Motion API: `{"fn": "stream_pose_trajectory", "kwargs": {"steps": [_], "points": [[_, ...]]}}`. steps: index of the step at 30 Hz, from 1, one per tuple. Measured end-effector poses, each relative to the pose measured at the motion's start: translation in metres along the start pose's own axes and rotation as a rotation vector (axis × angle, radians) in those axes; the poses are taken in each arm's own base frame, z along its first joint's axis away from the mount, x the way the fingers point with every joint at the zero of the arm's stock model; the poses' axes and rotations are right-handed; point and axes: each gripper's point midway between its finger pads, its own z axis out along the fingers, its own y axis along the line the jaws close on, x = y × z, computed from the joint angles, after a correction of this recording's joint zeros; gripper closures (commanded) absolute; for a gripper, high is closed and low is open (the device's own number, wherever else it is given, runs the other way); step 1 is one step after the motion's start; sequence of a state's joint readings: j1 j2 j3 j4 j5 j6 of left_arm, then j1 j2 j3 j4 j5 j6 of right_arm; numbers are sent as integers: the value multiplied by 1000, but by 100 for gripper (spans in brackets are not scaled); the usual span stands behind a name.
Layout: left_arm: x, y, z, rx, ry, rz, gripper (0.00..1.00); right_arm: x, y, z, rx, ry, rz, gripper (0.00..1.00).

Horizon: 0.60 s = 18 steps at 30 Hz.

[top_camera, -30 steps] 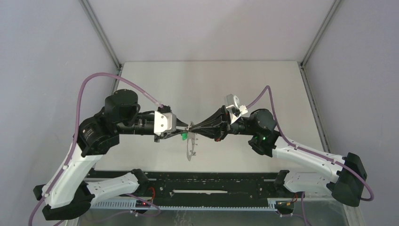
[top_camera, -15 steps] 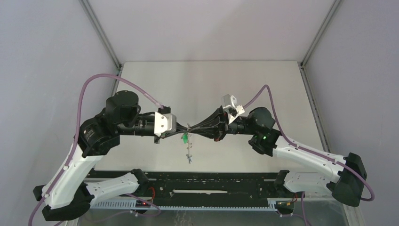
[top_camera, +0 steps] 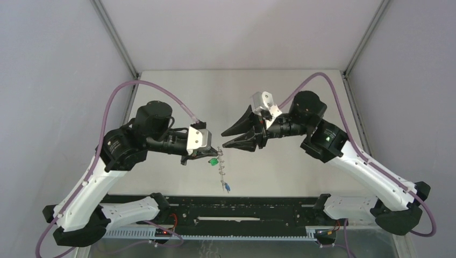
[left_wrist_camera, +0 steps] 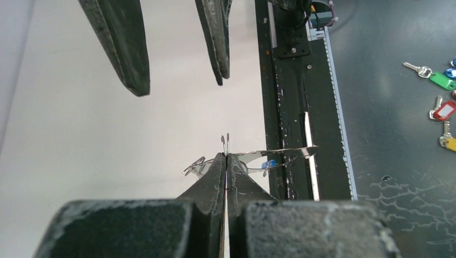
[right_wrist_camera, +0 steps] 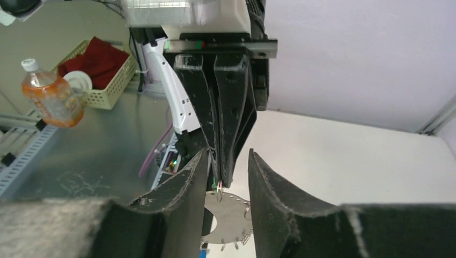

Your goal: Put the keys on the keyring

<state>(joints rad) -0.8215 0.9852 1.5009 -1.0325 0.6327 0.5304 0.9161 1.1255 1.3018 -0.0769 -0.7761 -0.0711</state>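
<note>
My left gripper (top_camera: 217, 151) is shut on a small wire loop (left_wrist_camera: 226, 142) at the rim of the keyring (top_camera: 220, 171), which hangs below it, above the table. A green-headed key (top_camera: 213, 160) dangles just under the left jaws. A blue-headed key (top_camera: 228, 187) hangs at the ring's lower end. In the right wrist view the keyring (right_wrist_camera: 232, 219) shows as a grey disc with a hole, under the shut left gripper (right_wrist_camera: 220, 180). My right gripper (top_camera: 222, 139) stands open just right of the ring, touching nothing. Its fingers (left_wrist_camera: 126, 51) show in the left wrist view.
The black rail (top_camera: 242, 207) runs along the table's near edge below the ring. Off the table lie spare keys with coloured tags (left_wrist_camera: 442, 80). A drink bottle (right_wrist_camera: 51, 99) and a wicker basket (right_wrist_camera: 105, 78) stand beyond the left arm.
My right gripper has opened, let go and risen a little. The left gripper closed on the loop and now carries the keyring alone, shifted slightly right and lower.
</note>
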Motion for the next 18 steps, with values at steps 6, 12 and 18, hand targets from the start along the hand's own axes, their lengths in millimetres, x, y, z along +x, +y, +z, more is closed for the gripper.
{"fn": "stream_pose_trajectory", "kwargs": {"steps": [6, 12, 18], "points": [[10, -1, 8, 35, 40, -29, 100, 16, -4, 6, -42, 155, 12, 59], [14, -1, 9, 44, 54, -31, 100, 56, 3, 4, -65, 317, 71, 58], [14, -2, 9, 46, 56, -28, 100, 62, 10, 5, -76, 379, 55, 58]]}}
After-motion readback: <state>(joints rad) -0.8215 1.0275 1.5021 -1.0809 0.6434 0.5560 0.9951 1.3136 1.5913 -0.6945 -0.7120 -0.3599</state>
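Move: The small wire ring pinched in the left fingertips sticks out about 1 cm to the right of the left hand point. From the right hand, that ring lies roughly 5 cm below, 1 cm back and 2 cm to the left. The keyring plate hangs with its middle some 4 cm back of the ring and 4 cm below it; the green tag hangs about 4 cm below the ring and 2 cm to its left. Still pinching the wire ring with shut fingers, the left hand sinks about 1.5 cm, then holds. The right hand, its fingers kept open, drops about 6 cm towards the ring, easing less than 1 cm left and tipping its fingertips down some 20 degrees, to bring them to either side of the ring. ##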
